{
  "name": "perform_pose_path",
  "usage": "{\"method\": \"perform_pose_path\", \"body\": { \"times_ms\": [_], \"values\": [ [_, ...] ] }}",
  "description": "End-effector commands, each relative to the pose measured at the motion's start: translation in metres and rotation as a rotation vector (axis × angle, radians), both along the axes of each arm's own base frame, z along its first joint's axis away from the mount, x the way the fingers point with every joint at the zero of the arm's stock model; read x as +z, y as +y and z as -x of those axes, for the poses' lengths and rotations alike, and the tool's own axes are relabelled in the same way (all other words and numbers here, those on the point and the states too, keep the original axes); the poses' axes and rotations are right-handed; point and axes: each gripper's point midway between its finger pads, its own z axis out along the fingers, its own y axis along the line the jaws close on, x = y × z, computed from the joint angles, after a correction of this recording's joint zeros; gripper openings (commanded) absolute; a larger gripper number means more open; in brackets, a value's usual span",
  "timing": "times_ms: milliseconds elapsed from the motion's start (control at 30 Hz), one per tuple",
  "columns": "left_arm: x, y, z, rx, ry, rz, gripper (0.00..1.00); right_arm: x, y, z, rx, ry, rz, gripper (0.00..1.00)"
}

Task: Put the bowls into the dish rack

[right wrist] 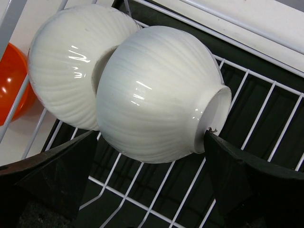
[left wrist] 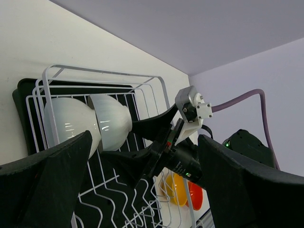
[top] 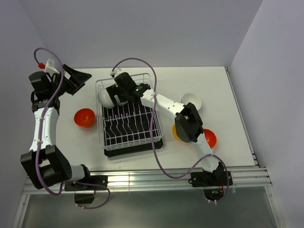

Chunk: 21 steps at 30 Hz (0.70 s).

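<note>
The white wire dish rack [top: 128,142] sits on a black drip tray mid-table. Two white bowls lie on their sides at its back left corner. In the right wrist view the nearer white bowl [right wrist: 156,90] leans against the farther white bowl [right wrist: 66,71]. My right gripper [right wrist: 151,137] is open around the nearer bowl. One fingertip [right wrist: 211,140] touches its foot and the other stands apart from it. My left gripper [top: 81,81] hangs open and empty above the table, left of the rack. Other bowls on the table are a red-orange one [top: 84,117], a white one [top: 192,100], a yellow-orange one [top: 176,134] and another red-orange one [top: 209,137].
The right arm [top: 166,105] reaches across the rack from the right, with its purple cable [top: 153,137] looping over the rack's right side. The yellow-orange bowl is partly hidden under that arm. Walls close in the table at the back and on both sides.
</note>
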Motion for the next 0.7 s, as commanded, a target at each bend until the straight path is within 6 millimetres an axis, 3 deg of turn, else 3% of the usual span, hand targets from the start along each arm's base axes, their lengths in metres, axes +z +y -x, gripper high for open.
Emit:
{"method": "perform_pose_path", "body": {
  "times_ms": [0,167,267,367,400,467,600,667],
  "values": [
    [0.01,-0.001,0.004,-0.021,-0.059,-0.027,0.99,0.04,0.014,0.008,0.047,-0.024,-0.084,1.0],
    [0.014,-0.001,0.006,-0.02,-0.072,-0.038,0.99,0.063,0.012,0.007,0.052,-0.05,-0.122,1.0],
    [0.018,0.0,0.007,-0.014,-0.087,-0.055,0.99,0.087,0.007,0.007,0.064,-0.068,-0.164,1.0],
    [0.021,-0.001,0.007,-0.015,-0.098,-0.061,0.99,0.125,-0.008,0.007,0.092,-0.094,-0.232,1.0],
    [0.021,0.0,0.006,-0.011,-0.098,-0.06,0.99,0.123,-0.009,0.006,0.099,-0.087,-0.236,1.0],
    [0.022,0.0,0.007,-0.01,-0.106,-0.066,0.99,0.145,-0.017,0.012,0.12,-0.095,-0.276,1.0],
    [0.029,0.0,0.008,-0.006,-0.141,-0.094,0.99,0.18,-0.048,0.019,0.108,-0.094,-0.349,1.0],
    [0.032,-0.002,0.007,-0.006,-0.156,-0.132,0.99,0.192,-0.08,0.018,0.064,-0.105,-0.359,1.0]
  ]
}}
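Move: Just beyond the right hand's open fingers, about 2 cm ahead, level sideways and 3 cm below, is the white bowl newly set in the rack. The first racked bowl leans some 6 cm left of it and 1 cm nearer; the left red bowl stands about 17 cm left, 8 cm back and 8 cm below the hand. The remaining white bowls are roughly 35 cm right, 1 cm back, 9 cm down. From the left hand the newly racked bowl is about 12 cm right, 4 cm ahead, 18 cm below. Backing off the newly racked white bowl with its fingers still wide open, the right hand pauses briefly, then climbs ever faster, about 13 cm nearly straight up. Late in the rise it swings some 5 cm to the right, while the wrist rolls about 15 degrees, its left side lifting, and the fingertips come well clear of the bowl and rack. ##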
